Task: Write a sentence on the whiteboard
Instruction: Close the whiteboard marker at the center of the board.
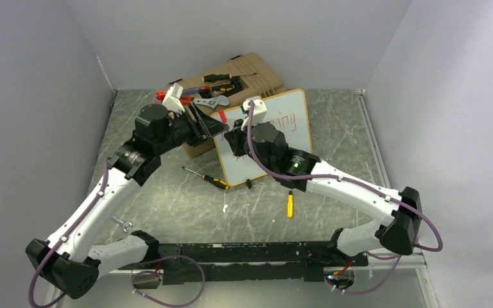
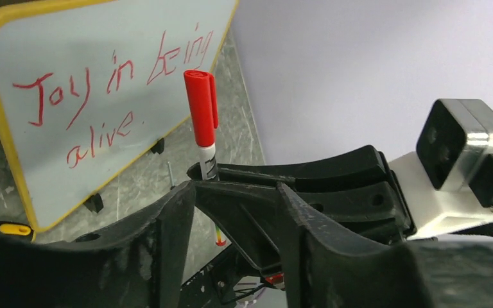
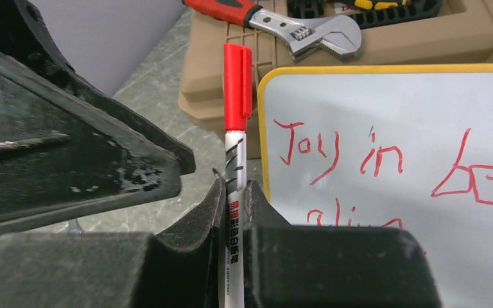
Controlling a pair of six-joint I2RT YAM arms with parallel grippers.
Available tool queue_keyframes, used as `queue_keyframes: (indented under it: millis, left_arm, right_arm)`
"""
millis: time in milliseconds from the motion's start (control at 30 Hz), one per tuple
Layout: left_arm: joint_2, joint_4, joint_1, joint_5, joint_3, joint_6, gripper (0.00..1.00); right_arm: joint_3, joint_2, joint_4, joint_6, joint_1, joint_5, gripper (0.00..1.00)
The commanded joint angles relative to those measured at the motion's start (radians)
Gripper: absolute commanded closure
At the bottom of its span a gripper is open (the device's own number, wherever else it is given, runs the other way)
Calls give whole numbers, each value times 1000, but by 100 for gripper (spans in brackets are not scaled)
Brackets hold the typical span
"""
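Observation:
The whiteboard (image 1: 295, 125) leans upright against the toolbox, yellow-framed, on black clip feet. The sentence (image 2: 112, 83) reads "Joy in being alive." in red over two lines, and part of the sentence (image 3: 372, 154) also shows in the right wrist view. My right gripper (image 3: 234, 192) is shut on a white marker (image 3: 237, 115) that stands upright with its red cap on, just left of the whiteboard (image 3: 391, 192). My left gripper (image 2: 236, 189) is open beside and just below the capped marker (image 2: 201, 115), its jaws apart and holding nothing. From above, both grippers meet at the board's left edge.
A tan toolbox (image 1: 250, 74) behind the board carries loose tools, among them an adjustable wrench (image 3: 308, 29). A yellow-handled screwdriver (image 1: 208, 178) and a small yellow tool (image 1: 289, 205) lie on the marbled table. An eye bolt (image 1: 123, 224) lies near the left arm.

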Motion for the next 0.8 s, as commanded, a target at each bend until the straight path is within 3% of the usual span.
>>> queue_keyframes:
  millis: [0, 200, 467, 767]
  left_arm:
    - [-13, -12, 2, 52, 58, 81, 43]
    - [-2, 14, 62, 131, 114, 87, 31]
    - [36, 249, 164, 381, 122, -30, 29]
    - [66, 279, 164, 462, 155, -16, 28]
  right_arm:
    - [17, -55, 74, -25, -4, 32, 100]
    - [-68, -178, 149, -26, -23, -97, 100]
    - [-83, -247, 146, 8, -45, -293, 100]
    - [-65, -225, 138, 10, -45, -346, 100]
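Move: The closed red marker stands almost upright in the right fingers, its cap some 6 cm above that hand, about 2 cm ahead and 1 cm left. From the right hand the middle of the whiteboard is about 13 cm ahead, 9 cm right and 22 cm below. From the half-open left hand the cap is about 3 cm ahead, 3 cm right and 2 cm higher; the black-and-yellow screwdriver lies roughly 5 cm ahead, 6 cm left and 32 cm below. Upward and apart: the left hand climbs about 7.5 cm beside the cap, opening wider and swinging clockwise. The right hand keeps its pinch on the marker's white body and rises some 7 cm while drawing back 5 cm, turning about 15 degrees counter-clockwise with its left side lifting, so the marker moves away from the left fingers and the whiteboard. ##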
